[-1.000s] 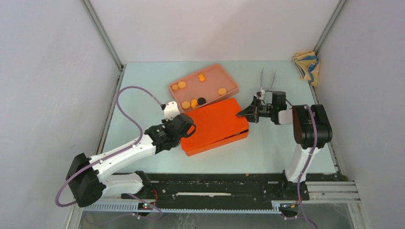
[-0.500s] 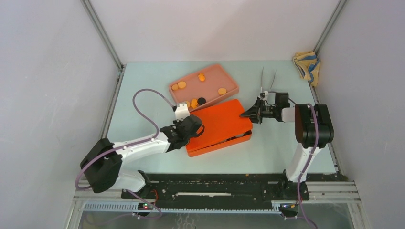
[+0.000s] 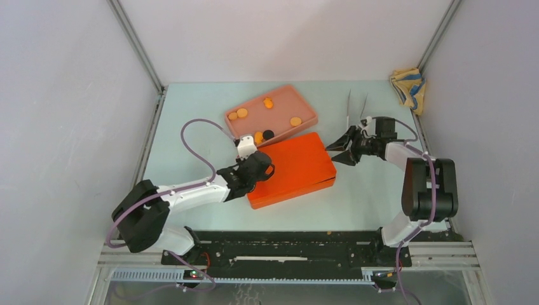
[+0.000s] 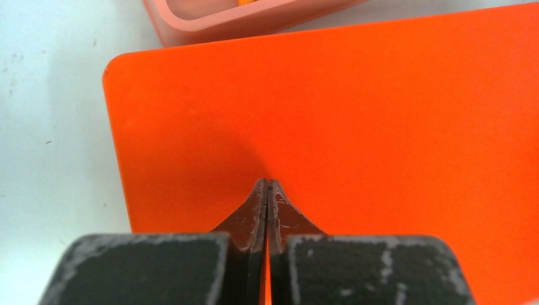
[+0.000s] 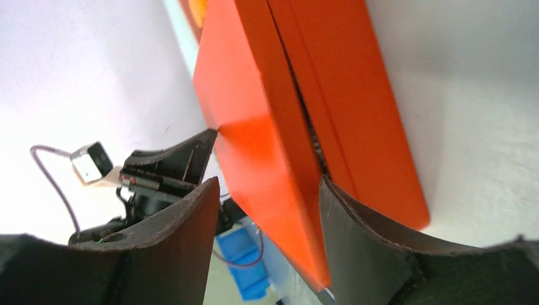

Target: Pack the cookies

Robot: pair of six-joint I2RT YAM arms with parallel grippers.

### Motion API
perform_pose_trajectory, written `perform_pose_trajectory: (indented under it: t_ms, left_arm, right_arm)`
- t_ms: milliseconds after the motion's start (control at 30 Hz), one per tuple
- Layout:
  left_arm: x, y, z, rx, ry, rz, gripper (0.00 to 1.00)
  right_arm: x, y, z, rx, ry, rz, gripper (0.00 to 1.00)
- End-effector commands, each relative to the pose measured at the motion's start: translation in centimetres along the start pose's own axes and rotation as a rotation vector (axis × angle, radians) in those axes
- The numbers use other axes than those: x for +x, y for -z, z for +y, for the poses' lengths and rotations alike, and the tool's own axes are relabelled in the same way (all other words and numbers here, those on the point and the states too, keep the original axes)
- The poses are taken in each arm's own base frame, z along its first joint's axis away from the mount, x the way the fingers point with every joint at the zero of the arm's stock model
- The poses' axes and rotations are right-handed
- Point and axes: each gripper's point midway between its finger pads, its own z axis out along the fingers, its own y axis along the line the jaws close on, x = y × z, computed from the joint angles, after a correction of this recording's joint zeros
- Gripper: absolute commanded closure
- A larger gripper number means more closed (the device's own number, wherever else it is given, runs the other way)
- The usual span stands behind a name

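Note:
Several cookies [image 3: 242, 112], orange discs and one black [image 3: 268, 134], lie in the pink tray [image 3: 304, 105] at the back of the table. In front of it sits the orange box, its lid [image 3: 295, 164] lying on top. My left gripper [image 3: 267, 170] is shut, its tips [image 4: 267, 185] pressing on the lid [image 4: 381, 114] near its left end. My right gripper [image 3: 337, 151] stands open at the box's right end; in the right wrist view the lid's edge [image 5: 260, 140] passes between its fingers [image 5: 191, 210], above the box's base [image 5: 368, 108].
Metal tweezers [image 3: 355, 108] lie on the table behind the right gripper. A crumpled yellow and blue cloth [image 3: 407, 88] sits in the far right corner. The pink tray's near wall [image 4: 241, 19] is just past the lid.
The right gripper opened, let go of the lid's edge and drew back to the right. The left gripper slid further onto the lid, and the lid came down on the box.

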Motion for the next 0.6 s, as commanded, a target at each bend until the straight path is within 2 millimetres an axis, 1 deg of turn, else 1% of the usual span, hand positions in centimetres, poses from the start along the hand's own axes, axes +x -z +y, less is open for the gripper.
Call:
perform_pose_trajectory:
  t_ms: [0,100,167,200,300,333,367,400,433,467,533,567]
  left_arm:
    - [7.0,0.4,3.0,-0.050,-0.122,0.253,1.00]
    - [7.2,0.4,2.5,-0.025,-0.124,0.265,1.00]
    - [7.2,0.4,2.2,-0.011,-0.121,0.266,1.00]
    - [7.2,0.5,2.1,-0.009,-0.121,0.268,1.00]
    - [7.0,0.6,2.0,-0.003,-0.124,0.266,1.00]
    - [6.5,0.8,2.0,-0.008,-0.124,0.256,1.00]
    - [5.6,1.1,1.9,-0.013,-0.123,0.236,1.00]
    - [4.8,1.5,2.4,-0.039,-0.128,0.215,1.00]
    - [3.3,2.1,2.7,-0.063,-0.120,0.178,1.00]
    - [2.0,2.7,3.5,-0.097,-0.098,0.146,1.00]
    - [0.2,3.8,5.7,-0.172,-0.053,0.115,1.00]
    - [-0.3,4.4,6.9,-0.213,-0.036,0.107,1.00]
  right_arm:
    - [-2.8,2.4,0.2,0.187,0.076,-0.191,0.36]
    - [-3.9,3.6,-0.8,0.302,0.093,-0.271,0.38]
    - [-4.2,4.1,-1.1,0.347,0.096,-0.284,0.42]
    - [-4.2,4.1,-1.3,0.360,0.095,-0.278,0.49]
    - [-4.3,3.4,-2.2,0.401,0.089,-0.253,0.83]
    - [-4.3,3.1,-2.7,0.418,0.087,-0.246,0.92]
    - [-4.2,2.6,-3.5,0.433,0.080,-0.227,0.97]
    - [-4.0,2.2,-3.8,0.435,0.079,-0.214,1.00]
    - [-3.8,1.7,-4.2,0.442,0.075,-0.197,1.00]
    - [-3.6,1.2,-4.7,0.448,0.074,-0.178,1.00]
    - [-3.4,0.6,-5.3,0.457,0.069,-0.155,1.00]
    - [-2.6,-0.2,-5.3,0.457,0.084,-0.126,1.00]
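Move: The orange lid lies on the cookie box, its near-right corner not quite down. Its middle is about 10 cm to the left of the right hand, 4 cm back and roughly 3 cm lower. The tongs lie some 12 cm ahead and 7 cm to the right of that hand, 9 cm below. For the left hand, already on the lid, the lid's middle is about 6 cm to the right and level ahead; the salmon tray's middle is 14 cm straight ahead, 5 cm lower. The lid is left by the right hand, which backs off about 5 cm to the right and a little forward. That hand shuts its empty fingers while tipping them some 25 degrees more steeply downward, then dips beside the box. The left hand's closed tips, resting on the lid at first, slide a couple of centimetres right, then turn back to the left and draw back towards the base. ##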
